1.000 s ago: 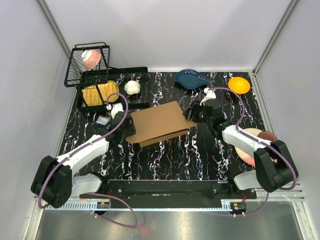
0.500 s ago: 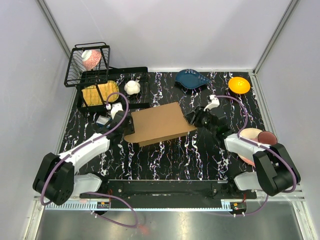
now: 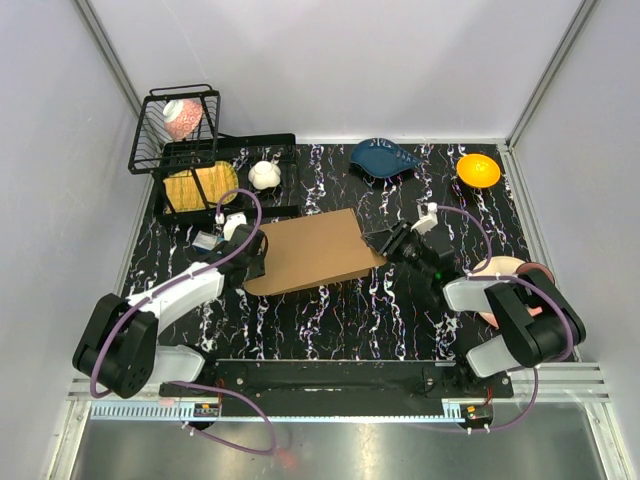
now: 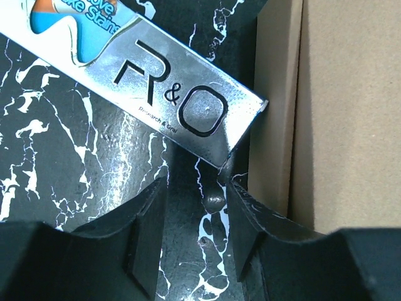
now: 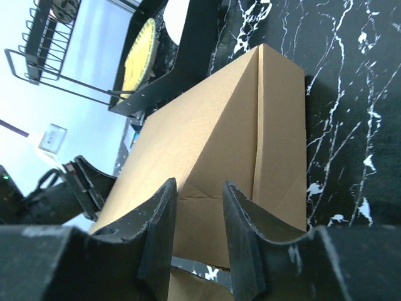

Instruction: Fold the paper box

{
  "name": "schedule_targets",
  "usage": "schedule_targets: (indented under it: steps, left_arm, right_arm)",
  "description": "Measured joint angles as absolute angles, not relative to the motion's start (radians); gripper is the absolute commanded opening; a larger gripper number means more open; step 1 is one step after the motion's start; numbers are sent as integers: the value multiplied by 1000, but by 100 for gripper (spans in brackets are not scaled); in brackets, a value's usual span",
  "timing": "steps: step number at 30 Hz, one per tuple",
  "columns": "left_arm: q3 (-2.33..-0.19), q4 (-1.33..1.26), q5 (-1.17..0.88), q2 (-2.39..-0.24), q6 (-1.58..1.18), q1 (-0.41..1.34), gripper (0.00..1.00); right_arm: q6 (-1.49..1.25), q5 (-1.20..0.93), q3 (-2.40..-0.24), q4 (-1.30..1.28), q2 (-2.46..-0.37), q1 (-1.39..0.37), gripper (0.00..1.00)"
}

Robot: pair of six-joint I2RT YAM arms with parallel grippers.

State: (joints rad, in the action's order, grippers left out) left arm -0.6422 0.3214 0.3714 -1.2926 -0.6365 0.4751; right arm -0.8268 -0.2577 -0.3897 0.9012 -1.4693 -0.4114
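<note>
The paper box, plain brown cardboard, lies nearly flat in the middle of the black marbled table. My left gripper is at its left edge. In the left wrist view that gripper is open with only table between the fingers, and the cardboard runs just past the right finger. My right gripper is at the box's right corner. In the right wrist view its jaws stand apart, with the creased end of the cardboard right behind them.
A silver "R&O" carton lies just ahead of the left fingers. At the back left stand a black wire basket, a black tray with a yellow item, and a white object. A blue dish, an orange bowl and pink plates lie on the right.
The box has dropped flatter and slid a little left. The right gripper's jaws have narrowed as it swung down to the box's right corner. The left gripper has stayed at the left edge.
</note>
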Motion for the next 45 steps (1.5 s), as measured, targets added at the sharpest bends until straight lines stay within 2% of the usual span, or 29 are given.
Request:
schedule_targets:
  steps: [6,16,26,37,45]
  left_arm:
    - [-642,344,373,-1298,-632,474,46]
    - [-672,332,355,-1299,-621,476,46]
    - [-686,299,348,-1314,-620,476,46]
    - [-688,278,328,-1330,-621,479,46]
    - [-688,264,310,-1331,-626,481,46]
  right_arm:
    - [-945,-283,-372,991,-1523,-408,56]
    - [-978,-381,-360,911,-1516,-419,68]
    - [-946,-390,-375,811,-1467,-421,68]
    - [-740,-285,-503,300,-1268,-449,72]
    - [-693,-280,-516,258,-1261,-452,71]
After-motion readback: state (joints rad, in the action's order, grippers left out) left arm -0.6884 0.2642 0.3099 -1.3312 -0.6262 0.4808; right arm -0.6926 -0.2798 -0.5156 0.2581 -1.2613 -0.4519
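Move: The paper box stands turned between the hands, its middle roughly 10 cm to the right hand's left, 2 cm back and 6 cm lower; the blue plate lies some 17 cm farther out than that hand and 3 cm to its right. From the left hand the box's middle is about 12 cm to the right, 3 cm ahead and near its height. The stain-remover packet lies about 7 cm to the left hand's left, 4 cm ahead and 3 cm below. Opening its fingers clearly wider, the right hand works back about 4 cm along the box's right end, swinging a little left and in again, sinking 1 to 2 cm and tipping down about 10 degrees, to straddle the lid's right edge. The left hand, beside the left wall, first dips back slightly, then goes right towards the box and forward, some 3 cm in all, its gap unchanged. ##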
